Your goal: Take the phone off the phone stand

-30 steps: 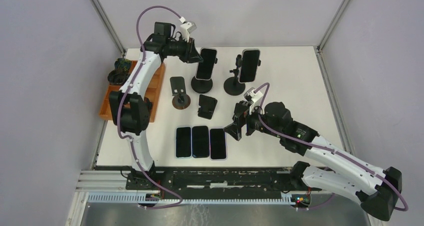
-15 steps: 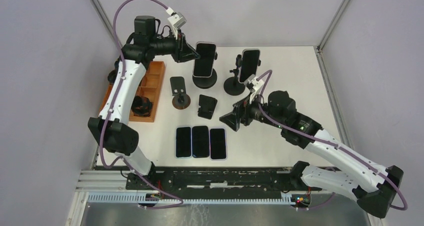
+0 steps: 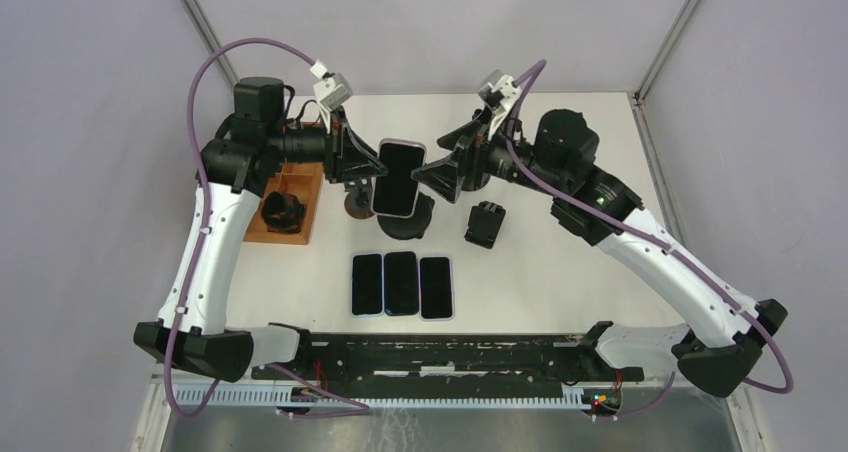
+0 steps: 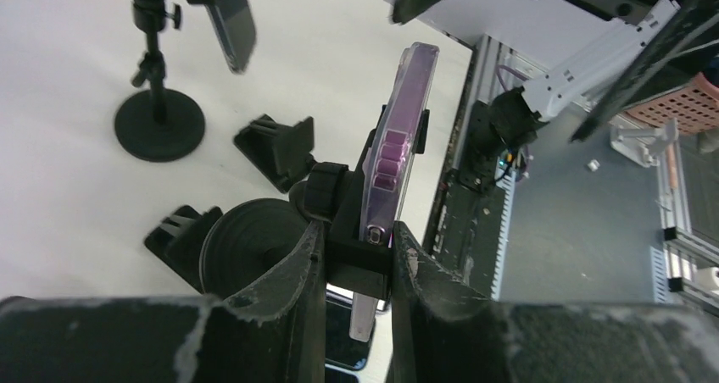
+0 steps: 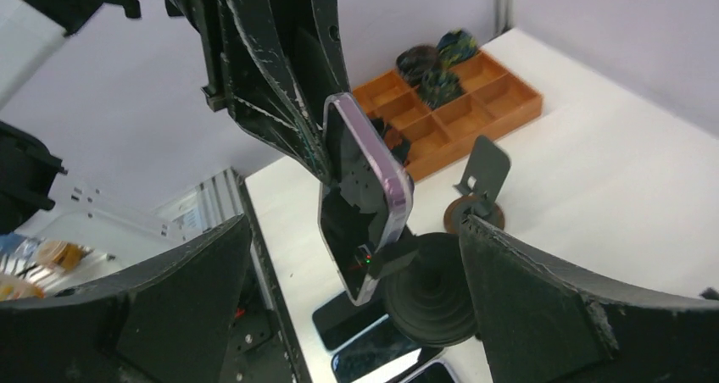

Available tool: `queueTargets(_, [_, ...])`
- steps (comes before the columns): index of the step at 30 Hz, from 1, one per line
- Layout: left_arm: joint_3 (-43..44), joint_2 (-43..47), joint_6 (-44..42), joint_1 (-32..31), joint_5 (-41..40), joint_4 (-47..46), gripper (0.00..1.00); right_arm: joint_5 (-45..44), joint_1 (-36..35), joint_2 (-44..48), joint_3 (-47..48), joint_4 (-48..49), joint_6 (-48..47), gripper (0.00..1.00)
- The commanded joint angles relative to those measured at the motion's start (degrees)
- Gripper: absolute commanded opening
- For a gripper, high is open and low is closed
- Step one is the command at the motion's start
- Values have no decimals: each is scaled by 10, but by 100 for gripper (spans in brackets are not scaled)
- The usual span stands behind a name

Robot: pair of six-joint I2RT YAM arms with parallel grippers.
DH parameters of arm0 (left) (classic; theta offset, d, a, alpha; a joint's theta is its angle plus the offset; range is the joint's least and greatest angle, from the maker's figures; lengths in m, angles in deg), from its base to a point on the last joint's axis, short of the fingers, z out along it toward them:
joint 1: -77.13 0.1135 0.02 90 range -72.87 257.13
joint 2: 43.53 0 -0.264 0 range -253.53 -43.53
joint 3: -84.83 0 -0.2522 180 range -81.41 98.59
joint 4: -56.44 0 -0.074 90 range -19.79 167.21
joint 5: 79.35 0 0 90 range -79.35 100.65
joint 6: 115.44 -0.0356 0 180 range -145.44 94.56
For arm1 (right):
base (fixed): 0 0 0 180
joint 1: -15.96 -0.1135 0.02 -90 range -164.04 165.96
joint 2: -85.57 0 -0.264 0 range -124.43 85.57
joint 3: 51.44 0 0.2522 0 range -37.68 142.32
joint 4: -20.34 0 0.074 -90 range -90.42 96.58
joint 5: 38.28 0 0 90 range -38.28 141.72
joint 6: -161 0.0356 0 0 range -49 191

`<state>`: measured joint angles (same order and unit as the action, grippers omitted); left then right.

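A phone (image 3: 398, 177) in a purple case sits upright in the black clamp of a phone stand (image 3: 406, 222) with a round black base. My left gripper (image 3: 362, 167) is shut on that clamp from the left. In the left wrist view its fingers (image 4: 309, 256) press both sides of the clamp (image 4: 360, 260), and the phone (image 4: 398, 137) rises above them. My right gripper (image 3: 440, 175) is open just right of the phone. In the right wrist view the phone (image 5: 365, 171) stands between and beyond the wide-spread fingers (image 5: 576, 307), not touching them. The stand's base (image 5: 432, 290) seems to be off the table.
Three phones (image 3: 402, 284) lie flat in a row near the front. A small black stand (image 3: 485, 223) sits right of the held one, and a brown-based stand (image 3: 353, 208) is partly hidden to its left. An orange tray (image 3: 290, 212) is at the left. Another phone on a pole stand (image 4: 161, 124) is behind.
My left arm has carried the stand and phone forward, away from the back of the table. My right arm swung up and back, and its open jaws now face the phone.
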<state>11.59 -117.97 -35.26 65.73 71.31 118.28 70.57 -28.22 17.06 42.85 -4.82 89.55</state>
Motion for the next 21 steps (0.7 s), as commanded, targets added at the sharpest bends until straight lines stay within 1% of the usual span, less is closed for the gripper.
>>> queueTargets(1, [-6, 25, -52, -3, 49, 33, 2, 74, 1, -34, 5, 23, 6, 98])
queueTargets(5, [-7, 25, -87, -6, 64, 80, 2, 154, 1, -42, -51, 100, 45, 98])
queueTargets(7, [-6, 24, -104, -8, 71, 102, 2, 166, 1, -45, -65, 109, 47, 97])
queueTargets(12, [-11, 23, -140, -11, 81, 139, 2, 191, 1, -47, -100, 148, 65, 86])
queueTargets(15, [-12, 20, -162, -15, 84, 161, 2, 198, 1, -58, -104, 158, 74, 82])
queueTargets(17, [-13, 18, -180, -17, 85, 181, 2, 202, 1, -65, -104, 167, 79, 77])
queueTargets(21, [-12, 14, -203, -20, 85, 207, 2, 209, 1, -82, -97, 175, 85, 65])
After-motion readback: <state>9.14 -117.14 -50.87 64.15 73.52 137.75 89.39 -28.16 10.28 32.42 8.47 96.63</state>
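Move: For the open right hand, the phone, mounted on the stand that the left hand holds up, lies about 7 cm to the left, 2 cm ahead and 4 cm lower. Beneath on the table, the row of three phones is centred some 10 cm back and 6 cm left of the right hand, and the empty stand roughly 2 cm ahead and 12 cm right, both nearly 40 cm below. From the left hand, the phone's middle is about 4 cm right and 1 cm back. The right hand sinks about 7.5 cm while moving some 5 cm left and a little back, turning about 20 degrees counter-clockwise so that its fingers straddle the phone's right long edge, one over the screen and one behind, and close partway, with no grip visible yet. The left hand keeps its pinch on the phone stand's holder and draws it back and down together, about 5 cm each way, turning slightly clockwise. ##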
